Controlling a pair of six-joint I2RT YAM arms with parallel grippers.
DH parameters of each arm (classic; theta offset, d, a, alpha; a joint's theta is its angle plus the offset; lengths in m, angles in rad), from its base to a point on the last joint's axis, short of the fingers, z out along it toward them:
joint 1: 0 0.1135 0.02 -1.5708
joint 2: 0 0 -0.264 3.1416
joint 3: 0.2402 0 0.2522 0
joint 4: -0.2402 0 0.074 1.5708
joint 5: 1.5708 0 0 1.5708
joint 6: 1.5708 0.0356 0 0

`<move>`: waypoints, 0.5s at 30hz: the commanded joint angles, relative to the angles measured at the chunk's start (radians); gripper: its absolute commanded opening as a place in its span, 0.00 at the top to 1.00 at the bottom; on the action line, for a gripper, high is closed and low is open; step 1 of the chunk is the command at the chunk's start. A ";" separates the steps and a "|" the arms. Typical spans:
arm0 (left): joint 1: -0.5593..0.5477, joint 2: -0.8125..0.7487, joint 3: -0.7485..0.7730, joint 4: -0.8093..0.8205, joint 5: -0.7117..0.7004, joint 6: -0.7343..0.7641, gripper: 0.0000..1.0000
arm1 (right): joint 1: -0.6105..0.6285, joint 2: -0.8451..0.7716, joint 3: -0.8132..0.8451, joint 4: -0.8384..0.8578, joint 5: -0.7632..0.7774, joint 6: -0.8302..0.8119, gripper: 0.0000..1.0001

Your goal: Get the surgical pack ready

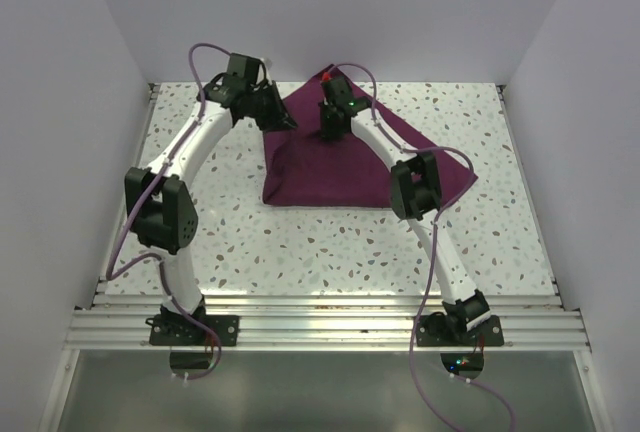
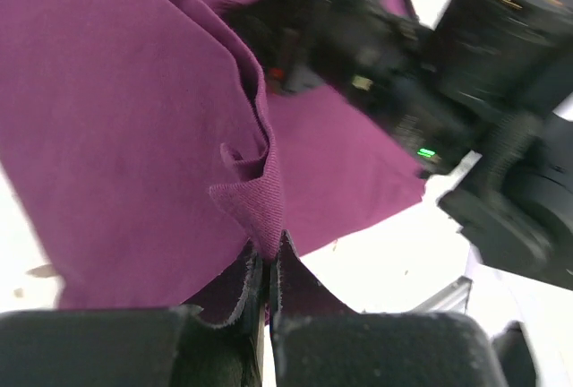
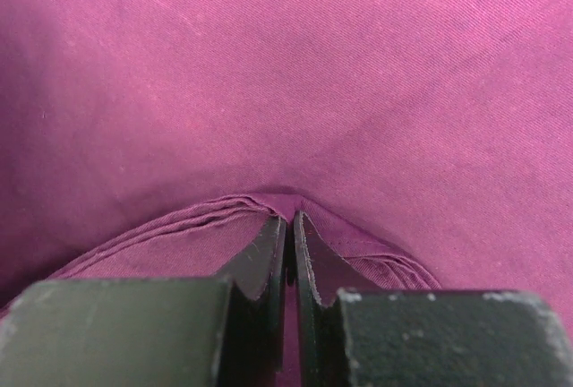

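Observation:
The surgical pack shows only as its dark-purple cloth (image 1: 330, 177), lying folded into a rough triangle at the back middle of the table. My left gripper (image 1: 283, 120) is at the cloth's upper left edge. In the left wrist view it (image 2: 269, 253) is shut on a pinched corner of the cloth (image 2: 107, 118), which rises in folds. My right gripper (image 1: 331, 135) points down onto the cloth's upper middle. Seen from the right wrist, it (image 3: 289, 221) is shut on a layered hem of the cloth (image 3: 313, 73). Whatever lies under the cloth is hidden.
The speckled white table (image 1: 300, 252) is walled by white panels at the left, right and back. An aluminium rail (image 1: 320, 327) runs along the near edge. The right arm's elbow (image 1: 415, 187) hangs over the cloth's right part, and its black wrist (image 2: 403, 73) is close to the left gripper.

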 commanded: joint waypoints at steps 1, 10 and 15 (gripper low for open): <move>-0.046 0.013 0.085 0.033 0.041 -0.030 1.00 | -0.004 0.044 0.033 -0.100 -0.043 0.035 1.00; -0.100 0.065 0.148 0.042 0.069 -0.070 1.00 | -0.010 0.037 0.004 -0.109 -0.093 0.063 1.00; -0.143 0.074 0.157 0.054 0.072 -0.082 1.00 | -0.019 0.042 -0.001 -0.111 -0.124 0.083 1.00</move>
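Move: The left hand already holds a purple cloth corner aloft; the fold pinned by the right fingers lies about 7 cm to its right, 4 cm ahead and 17 cm below. From the left hand, the cloth's near-left corner is some 8 cm left, 12 cm back and 20 cm below, its far corner roughly 10 cm right, 25 cm ahead and 20 cm below. The right hand has that pinned fold right between its fingertips. Left hand carries its pinched cloth corner about 6 cm right, towards the fold the right fingers still hold. ##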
